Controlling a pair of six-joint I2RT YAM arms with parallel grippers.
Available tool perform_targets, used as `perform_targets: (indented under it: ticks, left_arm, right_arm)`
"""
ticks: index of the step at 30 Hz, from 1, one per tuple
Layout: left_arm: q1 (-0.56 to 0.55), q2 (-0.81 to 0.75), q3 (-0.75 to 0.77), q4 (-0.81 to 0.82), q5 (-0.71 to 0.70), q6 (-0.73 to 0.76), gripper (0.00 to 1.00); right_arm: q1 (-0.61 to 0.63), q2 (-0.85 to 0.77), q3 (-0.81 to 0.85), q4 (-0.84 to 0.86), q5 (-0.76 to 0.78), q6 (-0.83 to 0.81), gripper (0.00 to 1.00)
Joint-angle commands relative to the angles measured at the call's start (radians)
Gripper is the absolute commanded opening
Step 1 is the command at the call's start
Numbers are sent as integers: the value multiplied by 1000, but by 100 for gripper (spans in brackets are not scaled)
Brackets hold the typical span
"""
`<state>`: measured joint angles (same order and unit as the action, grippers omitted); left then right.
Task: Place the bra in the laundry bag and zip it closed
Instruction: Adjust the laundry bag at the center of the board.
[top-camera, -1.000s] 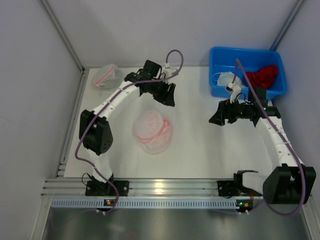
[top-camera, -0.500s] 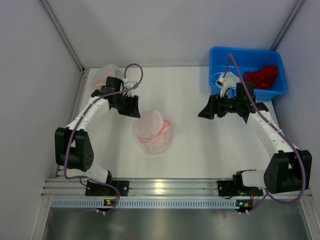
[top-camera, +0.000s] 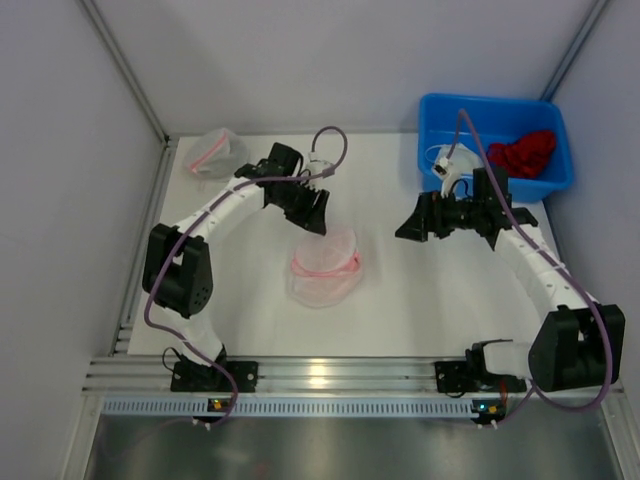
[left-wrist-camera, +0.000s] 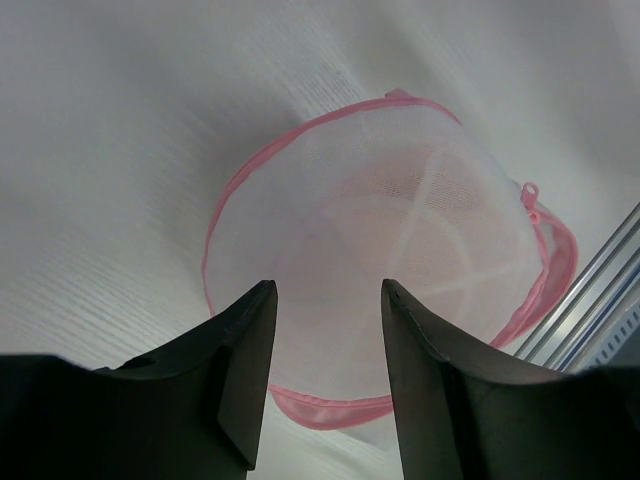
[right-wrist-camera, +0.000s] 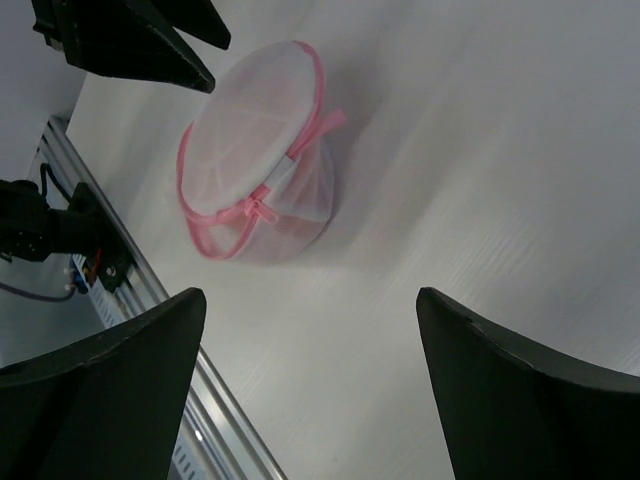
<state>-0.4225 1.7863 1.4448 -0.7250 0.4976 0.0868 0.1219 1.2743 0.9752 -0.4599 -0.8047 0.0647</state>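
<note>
The laundry bag (top-camera: 325, 265), a round white mesh pouch with pink trim, lies at the middle of the table. Its pink zipper pull (right-wrist-camera: 255, 208) sits on the seam, which looks closed. The bra shows only as a faint peach tint through the mesh (left-wrist-camera: 400, 230). My left gripper (top-camera: 315, 222) hangs just beyond the bag's far edge, open, with nothing between its black fingers (left-wrist-camera: 240, 380). My right gripper (top-camera: 408, 228) hovers to the bag's right, apart from it, jaws spread wide and empty (right-wrist-camera: 310, 295).
A blue bin (top-camera: 435, 165) at the back right holds a red garment (top-camera: 522, 152) and a white item (top-camera: 447, 157). A second mesh bag (top-camera: 215, 152) lies at the back left corner. The aluminium rail (top-camera: 320, 375) runs along the near edge.
The left gripper swung out to the left and came back beside the bag. The bag has shifted slightly right and turned. The right gripper moved left and opened wider.
</note>
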Motion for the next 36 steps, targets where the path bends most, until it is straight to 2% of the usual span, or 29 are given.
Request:
perform_targets:
  ticks: [1, 6, 9, 12, 18, 27, 36]
  left_arm:
    - [-9, 13, 78, 18, 53, 45, 52]
    - [-1, 7, 115, 21, -34, 42, 54]
    - [45, -33, 63, 19, -51, 1, 54]
    - [103, -97, -55, 3, -28, -22, 53]
    - [97, -82, -152, -2, 18, -19, 52]
    - [41, 106, 5, -4, 99, -55, 50]
    - [18, 156, 88, -2, 120, -13, 50]
  right_arm:
    - [10, -29, -41, 15, -42, 32, 88]
    - [12, -4, -108, 82, -83, 109, 88]
    - [12, 20, -133, 159, -97, 167, 91]
    - [16, 56, -154, 263, -120, 254, 92]
    - [50, 161, -159, 398, -125, 368, 92]
    - [77, 240, -167, 423, -134, 399, 92]
    - [149, 332, -176, 504, -148, 461, 90]
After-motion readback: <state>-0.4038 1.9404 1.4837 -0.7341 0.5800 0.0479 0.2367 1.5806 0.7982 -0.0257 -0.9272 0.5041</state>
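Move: The laundry bag's middle lies roughly 9 cm back from the left hand, about 2 cm to its right and 7 cm below. From the right hand the same bag is some 19 cm to the left, 6 cm back and around 13 cm lower. The other bag sits about 19 cm ahead of the left hand and 25 cm to its left; the blue box is about 22 cm ahead and 20 cm to the right of the right hand. The left hand's half-open fingers seem to end against the laundry bag's far rim: that hand lifts slightly, swings 5 to 6 cm left while sinking, then sweeps back right, finishing about 4 cm lower. The right hand, fingers wide, descends some 8 cm and reaches about 6 cm left to the bag's right edge after a short dip back, its wrist rolling roughly 25 degrees. ##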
